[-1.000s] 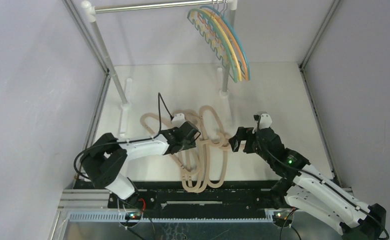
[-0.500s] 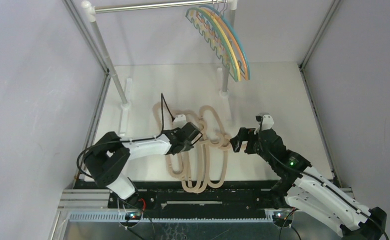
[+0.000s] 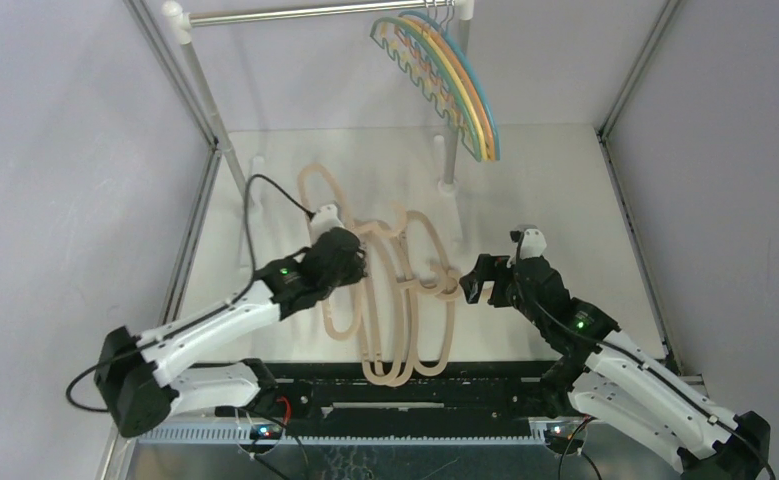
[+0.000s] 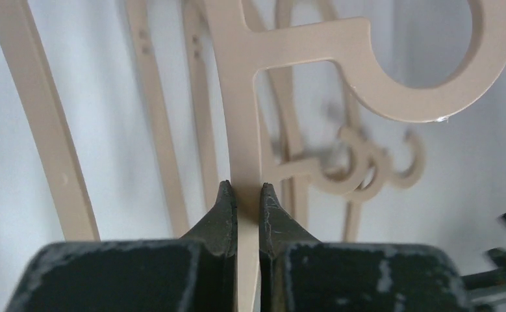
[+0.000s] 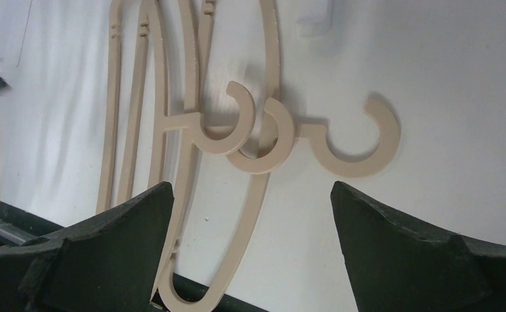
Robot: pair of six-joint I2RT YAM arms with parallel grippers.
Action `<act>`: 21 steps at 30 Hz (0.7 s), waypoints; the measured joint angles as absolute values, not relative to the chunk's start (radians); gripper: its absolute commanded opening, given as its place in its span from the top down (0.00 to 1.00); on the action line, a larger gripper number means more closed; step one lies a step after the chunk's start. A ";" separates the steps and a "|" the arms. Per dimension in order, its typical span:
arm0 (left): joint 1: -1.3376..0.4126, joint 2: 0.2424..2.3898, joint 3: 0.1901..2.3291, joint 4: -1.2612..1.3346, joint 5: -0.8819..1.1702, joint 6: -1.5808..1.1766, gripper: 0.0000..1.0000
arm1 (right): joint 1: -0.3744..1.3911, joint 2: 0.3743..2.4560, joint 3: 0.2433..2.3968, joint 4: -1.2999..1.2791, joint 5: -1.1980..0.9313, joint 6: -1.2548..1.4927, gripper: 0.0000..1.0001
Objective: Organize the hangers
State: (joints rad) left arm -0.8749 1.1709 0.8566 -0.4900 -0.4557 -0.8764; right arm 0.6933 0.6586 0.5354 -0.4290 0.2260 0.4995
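Observation:
A beige hanger (image 4: 240, 97) is pinched at its bar between my left gripper's (image 4: 247, 190) shut jaws, its round hook (image 4: 432, 104) up to the right. From above, the left gripper (image 3: 350, 262) holds this hanger (image 3: 317, 168) raised over the table's left-middle. Several more beige hangers (image 3: 449, 330) lie overlapped on the white table, their hooks (image 5: 354, 156) pointing right. My right gripper (image 3: 465, 285) hovers open just right of those hooks; in its wrist view the jaws hold nothing and the hangers lie well below them. Thin green, yellow, orange and blue hangers (image 3: 460, 95) hang on the rail.
A silver rail (image 3: 285, 13) on white posts (image 3: 215, 130) crosses the back of the table. Grey walls and metal frame bars close in both sides. The black base edge (image 3: 415, 390) runs along the front under the pile's ends.
My left gripper has shut on a beige hanger and carried it up and to the back left, away from the pile. The right arm has stayed put.

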 measured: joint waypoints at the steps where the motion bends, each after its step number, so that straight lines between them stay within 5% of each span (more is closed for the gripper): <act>1: -0.848 1.140 0.861 -0.480 -0.442 -0.869 1.00 | 0.693 0.661 0.536 -0.429 0.226 0.499 0.00; 7: -0.641 1.044 0.937 -0.374 -0.358 -0.838 1.00 | 0.693 0.671 0.542 -0.435 0.227 0.496 0.01; 21: -0.446 1.355 1.559 -0.155 -0.120 -0.807 1.00 | 0.688 0.699 0.620 -0.476 0.258 0.484 0.01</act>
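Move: The beige hanger is already off the table in the left hand, bound for the metal rod, whose middle lies about 24 cm ahead, 7 cm left and roughly 37 cm above. The coloured hangers hang about 22 cm ahead and 12 cm right, 27 cm up; the beige pile lies 2 cm back, 6 cm right and 13 cm below. From the right hand, the rod's middle is some 27 cm ahead, 28 cm left and 37 cm up. The beige hanger, still pinched by its bar just beside the hook, is carried steeply up and forward by the left arm, rising about 30 cm while going half as far out, towards the metal rod left of the coloured hangers. On the way the wrist tips up and rolls its left side down, bringing the fingers from slanting down to nearly level; the rise eases off at the end. ##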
